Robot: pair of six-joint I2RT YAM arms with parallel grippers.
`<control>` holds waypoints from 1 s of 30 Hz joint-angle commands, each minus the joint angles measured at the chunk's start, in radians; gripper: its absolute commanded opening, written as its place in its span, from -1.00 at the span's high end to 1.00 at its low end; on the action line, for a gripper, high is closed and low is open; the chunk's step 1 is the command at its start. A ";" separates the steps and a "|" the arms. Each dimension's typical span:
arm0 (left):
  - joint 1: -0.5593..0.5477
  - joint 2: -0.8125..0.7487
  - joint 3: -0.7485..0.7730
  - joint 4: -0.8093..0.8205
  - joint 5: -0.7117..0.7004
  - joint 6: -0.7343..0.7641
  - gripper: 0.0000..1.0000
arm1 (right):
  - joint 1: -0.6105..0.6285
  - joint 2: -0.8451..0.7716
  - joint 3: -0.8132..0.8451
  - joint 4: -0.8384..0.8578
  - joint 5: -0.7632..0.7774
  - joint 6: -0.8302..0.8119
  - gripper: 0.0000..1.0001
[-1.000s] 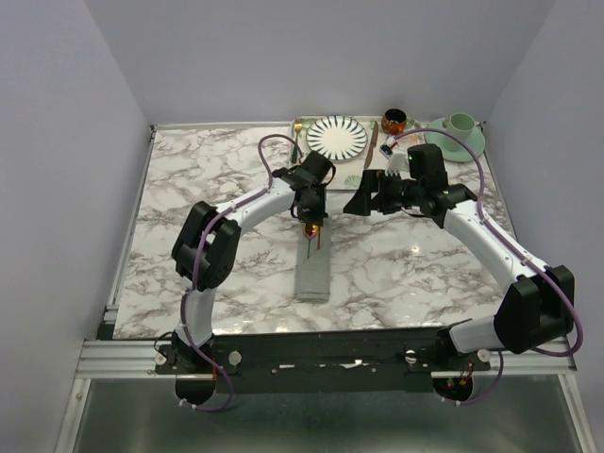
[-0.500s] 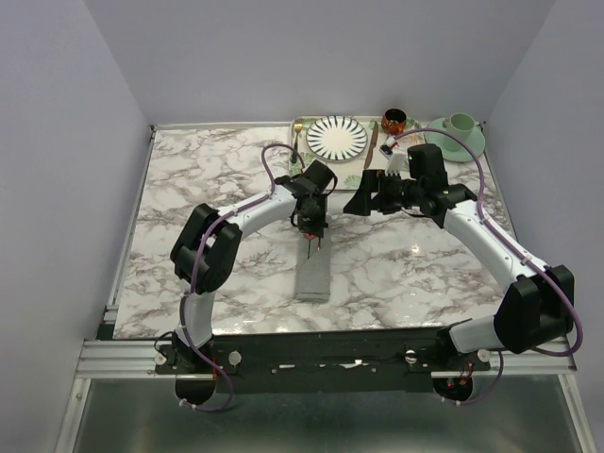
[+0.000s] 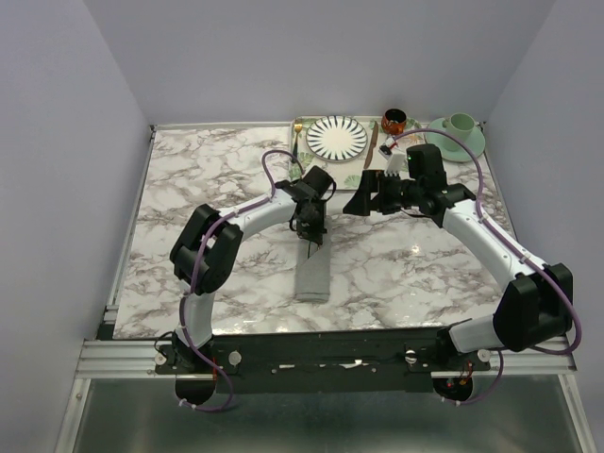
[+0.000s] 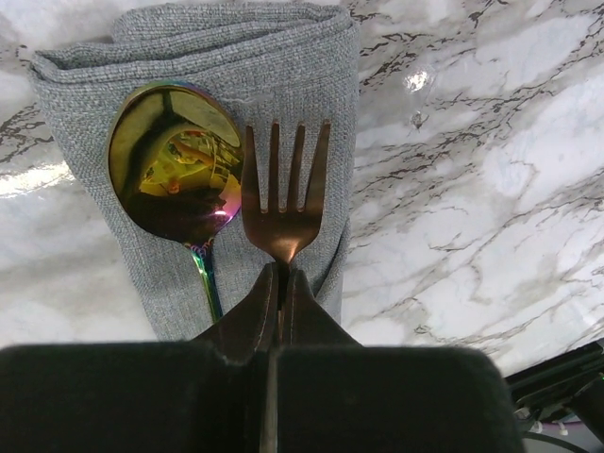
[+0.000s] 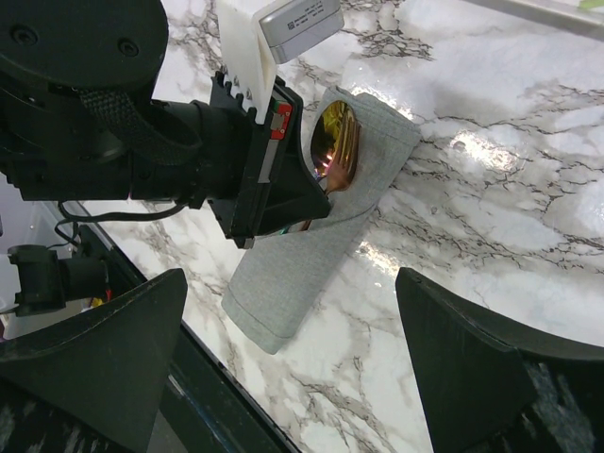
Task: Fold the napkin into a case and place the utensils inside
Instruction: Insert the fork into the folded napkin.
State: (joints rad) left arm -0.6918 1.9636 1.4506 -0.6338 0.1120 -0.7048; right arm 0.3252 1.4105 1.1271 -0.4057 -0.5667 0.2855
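Note:
The grey napkin [image 3: 312, 272] lies as a long narrow case [image 5: 311, 253] in the middle of the marble table. The spoon's gold bowl [image 4: 175, 162] rests on the cloth's far end, and its thin greenish handle runs back under my left gripper. My left gripper [image 4: 280, 276] is shut on the neck of the copper-pink fork [image 4: 283, 193]. The fork's tines sit over the cloth just right of the spoon bowl. My right gripper [image 5: 288, 349] hangs wide open above the table to the right of the case, with nothing between its fingers. In the top view it [image 3: 363, 200] stands beside the left gripper [image 3: 311, 226].
Along the far edge stand a striped plate [image 3: 337, 137], a gold fork [image 3: 297, 137], a knife [image 3: 374, 143], a small dark-orange cup [image 3: 394, 120] and a green cup on a saucer [image 3: 460, 132]. A leaf-patterned tray [image 3: 354, 179] shows behind the right gripper.
My left gripper has moved a little toward the near edge over the case, carrying the fork with it. The right arm has not moved.

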 commanded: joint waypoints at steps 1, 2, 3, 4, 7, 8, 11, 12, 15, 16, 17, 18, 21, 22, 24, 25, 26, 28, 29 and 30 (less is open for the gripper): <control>-0.015 -0.029 -0.012 0.003 0.029 -0.004 1.00 | -0.006 0.013 0.031 -0.012 -0.018 -0.014 -1.00; -0.015 -0.028 -0.013 0.002 0.028 -0.004 1.00 | -0.008 0.015 0.031 -0.012 -0.021 -0.013 -1.00; -0.015 -0.025 -0.013 0.000 0.028 -0.004 1.00 | -0.008 0.015 0.031 -0.012 -0.019 -0.012 -1.00; -0.015 -0.022 -0.013 -0.001 0.029 -0.002 1.00 | -0.008 0.015 0.031 -0.013 -0.019 -0.012 -1.00; -0.015 -0.019 -0.012 -0.007 0.020 -0.001 0.91 | -0.008 0.015 0.030 -0.012 -0.018 -0.014 -1.00; -0.014 -0.019 -0.007 -0.013 0.015 0.001 0.87 | -0.006 0.016 0.030 -0.012 -0.018 -0.016 -1.00; -0.014 -0.016 -0.001 -0.020 0.000 0.001 0.71 | -0.008 0.018 0.033 -0.012 -0.021 -0.014 -1.00; -0.012 -0.014 0.001 -0.021 0.002 0.001 0.68 | -0.008 0.019 0.033 -0.012 -0.021 -0.014 -1.00; -0.012 -0.014 0.017 -0.024 0.003 0.010 0.54 | -0.008 0.019 0.033 -0.012 -0.022 -0.016 -1.00; -0.012 -0.017 0.025 -0.026 0.003 0.011 0.49 | -0.008 0.019 0.034 -0.013 -0.022 -0.014 -1.00; -0.012 -0.020 0.033 -0.023 0.002 0.016 0.46 | -0.008 0.019 0.034 -0.013 -0.022 -0.016 -1.00; -0.012 -0.026 0.039 -0.027 0.003 0.019 0.36 | -0.008 0.021 0.039 -0.015 -0.022 -0.016 -1.00; -0.011 -0.045 0.060 -0.041 -0.012 0.030 0.30 | -0.008 0.021 0.049 -0.021 -0.022 -0.019 -1.00; -0.009 -0.052 0.065 -0.043 -0.020 0.040 0.29 | -0.008 0.022 0.065 -0.031 -0.019 -0.022 -1.00; -0.003 -0.084 0.079 -0.041 -0.032 0.054 0.28 | -0.009 0.019 0.082 -0.045 -0.003 -0.045 -1.00; 0.003 -0.097 0.086 -0.041 -0.041 0.063 0.25 | -0.011 0.019 0.106 -0.065 0.002 -0.054 -1.00; 0.008 -0.112 0.106 -0.035 -0.051 0.100 0.21 | -0.017 0.021 0.120 -0.079 0.005 -0.077 -1.00; 0.023 -0.169 0.131 -0.021 -0.095 0.145 0.08 | -0.023 0.021 0.152 -0.126 0.028 -0.106 -1.00; 0.032 -0.189 0.146 0.003 -0.103 0.204 0.04 | -0.035 0.021 0.180 -0.143 0.039 -0.136 -1.00; 0.041 -0.230 0.155 0.014 -0.132 0.229 -0.02 | -0.041 0.018 0.189 -0.157 0.054 -0.150 -1.00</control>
State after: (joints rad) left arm -0.6846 1.8965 1.5227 -0.6716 0.0811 -0.6216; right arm 0.3157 1.4246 1.2266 -0.4660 -0.5640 0.2344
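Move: The left fingers are still shut on the fork's neck, just above the cloth. The folded napkin's pocket, with the fork's handle already in it, is centred about 9 cm back and 2 cm left of them. The fork's head is some 3 cm ahead, and the spoon's bowl about 4 cm ahead and 3 cm left. From the right hand, the pocket lies roughly 9 cm back, 14 cm left and 15 cm below. Hold the left gripper in place over the napkin and open its fingers to nearly half, letting go of the fork's neck. Then lift it away with gathering speed, about 5 cm up and slightly forward, tilting the fingertips a little outward. At the end raise the open, empty right hand some 2 cm as well, easing slightly forward. ##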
